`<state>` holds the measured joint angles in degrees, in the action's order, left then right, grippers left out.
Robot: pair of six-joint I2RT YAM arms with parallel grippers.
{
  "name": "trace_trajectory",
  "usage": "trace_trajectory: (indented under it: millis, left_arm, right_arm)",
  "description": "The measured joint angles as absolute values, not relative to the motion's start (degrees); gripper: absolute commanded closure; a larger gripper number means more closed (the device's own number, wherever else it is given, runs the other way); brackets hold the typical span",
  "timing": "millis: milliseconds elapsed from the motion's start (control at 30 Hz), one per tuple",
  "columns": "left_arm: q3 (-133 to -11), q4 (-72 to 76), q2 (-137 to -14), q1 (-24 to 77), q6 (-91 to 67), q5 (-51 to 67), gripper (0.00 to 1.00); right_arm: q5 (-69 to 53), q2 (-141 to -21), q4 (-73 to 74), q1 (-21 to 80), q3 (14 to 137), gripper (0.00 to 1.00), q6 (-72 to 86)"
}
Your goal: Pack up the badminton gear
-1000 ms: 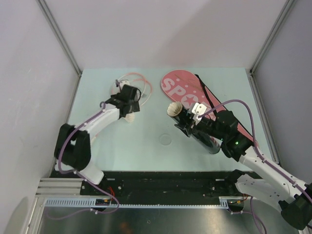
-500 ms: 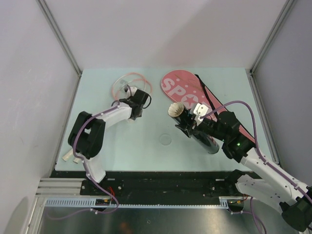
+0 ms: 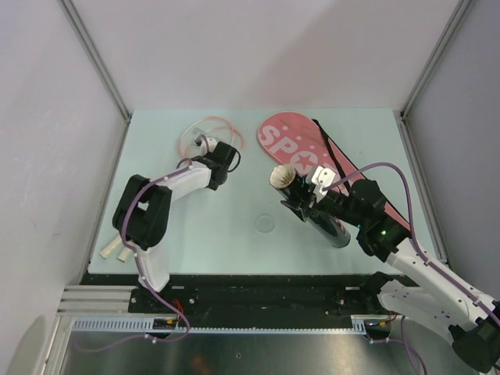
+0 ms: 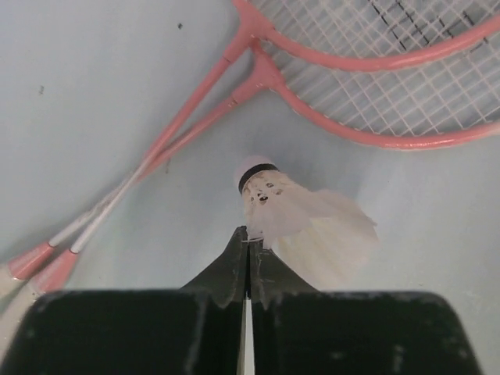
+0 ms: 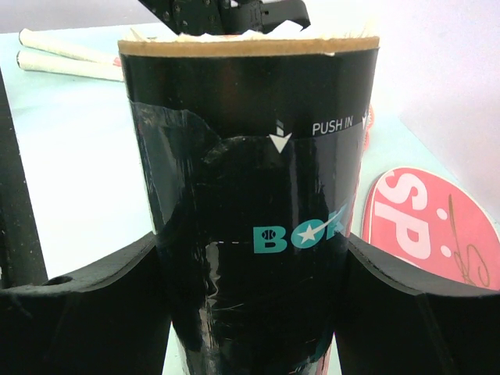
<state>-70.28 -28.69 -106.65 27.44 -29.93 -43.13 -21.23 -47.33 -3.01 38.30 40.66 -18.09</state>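
My left gripper (image 4: 248,234) is shut, its tips pinching the feather edge of a white shuttlecock (image 4: 293,219) that lies on the table just below the pink racket frames (image 4: 367,137). From above, the left gripper (image 3: 209,148) sits at the racket head (image 3: 205,129). My right gripper (image 5: 250,273) is shut on the black tube (image 5: 250,172), one finger on each side. It holds the tube (image 3: 312,205) tilted, with the open end (image 3: 279,175) toward the left arm. The pink cover (image 3: 285,143) lettered "SP" lies behind the tube.
The racket handles (image 3: 117,248) reach to the near left beside the left arm's base. A faint round mark (image 3: 266,223) shows mid-table. Grey walls with metal posts (image 3: 98,58) close in the left, back and right sides.
The left arm came down a little, and its jaws went from wide open to shut on the shuttlecock's feathers. The right arm and the tube have barely moved.
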Motion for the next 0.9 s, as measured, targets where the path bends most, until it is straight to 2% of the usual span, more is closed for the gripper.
trace_trajectory:
  millis: [167, 300, 400, 600, 733, 900]
  left_arm:
    - [-68.7, -29.4, -97.5, 25.5, -28.2, -34.7, 1.0]
    - [-68.7, -29.7, -82.6, 23.4, -25.6, -14.8, 1.0]
    - [-71.8, -29.6, -71.8, 20.9, -23.6, 4.5, 1.0]
    - [-78.0, -26.4, -64.4, 20.5, -21.9, 35.2, 1.0]
    - [-77.6, -27.2, -64.9, 24.4, -21.3, 44.9, 1.0]
    - [-77.0, -28.2, -66.5, 28.2, -20.8, 48.2, 1.0]
  right_arm:
    - [-21.2, -46.8, -3.0, 38.5, 40.6, 1.0, -18.0]
    - [-21.4, -47.0, -2.9, 38.5, 40.6, 1.0, -18.1]
    - [-22.1, -47.9, -3.0, 38.5, 40.6, 1.0, -18.8]
    - [-26.6, -50.3, -4.3, 38.9, 40.6, 1.0, -21.7]
    - [-29.0, -50.7, -4.6, 39.7, 40.6, 1.0, -23.2]
    - [-29.5, -50.7, -4.1, 40.3, 40.6, 1.0, -24.4]
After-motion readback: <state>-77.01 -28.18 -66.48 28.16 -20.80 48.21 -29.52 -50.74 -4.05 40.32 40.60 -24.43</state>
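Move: The left fingers already pinch the last shuttlecock's feather skirt just above the table. The tube mouth is roughly 27 cm right, 18 cm back and 29 cm higher; nearby, the rackets' throats lie some 8 cm ahead and 5 cm left, and the clear lid 13 cm back and 21 cm right. From the right hand, which grips the tube, the shuttlecock lies about 18 cm ahead, 30 cm left and 22 cm down. Keeping its pinch on the shuttlecock, the left hand lifts quickly by about 30 cm, straight up at first, then swings back and right towards the tube mouth, the wrist turning some 100 degrees until the steeply down-pointing fingers lie nearly level and point right. The right hand keeps its grip and, midway through, starts easing the tube a few centimetres left and back, turning it slightly counter-clockwise to meet the cork. ##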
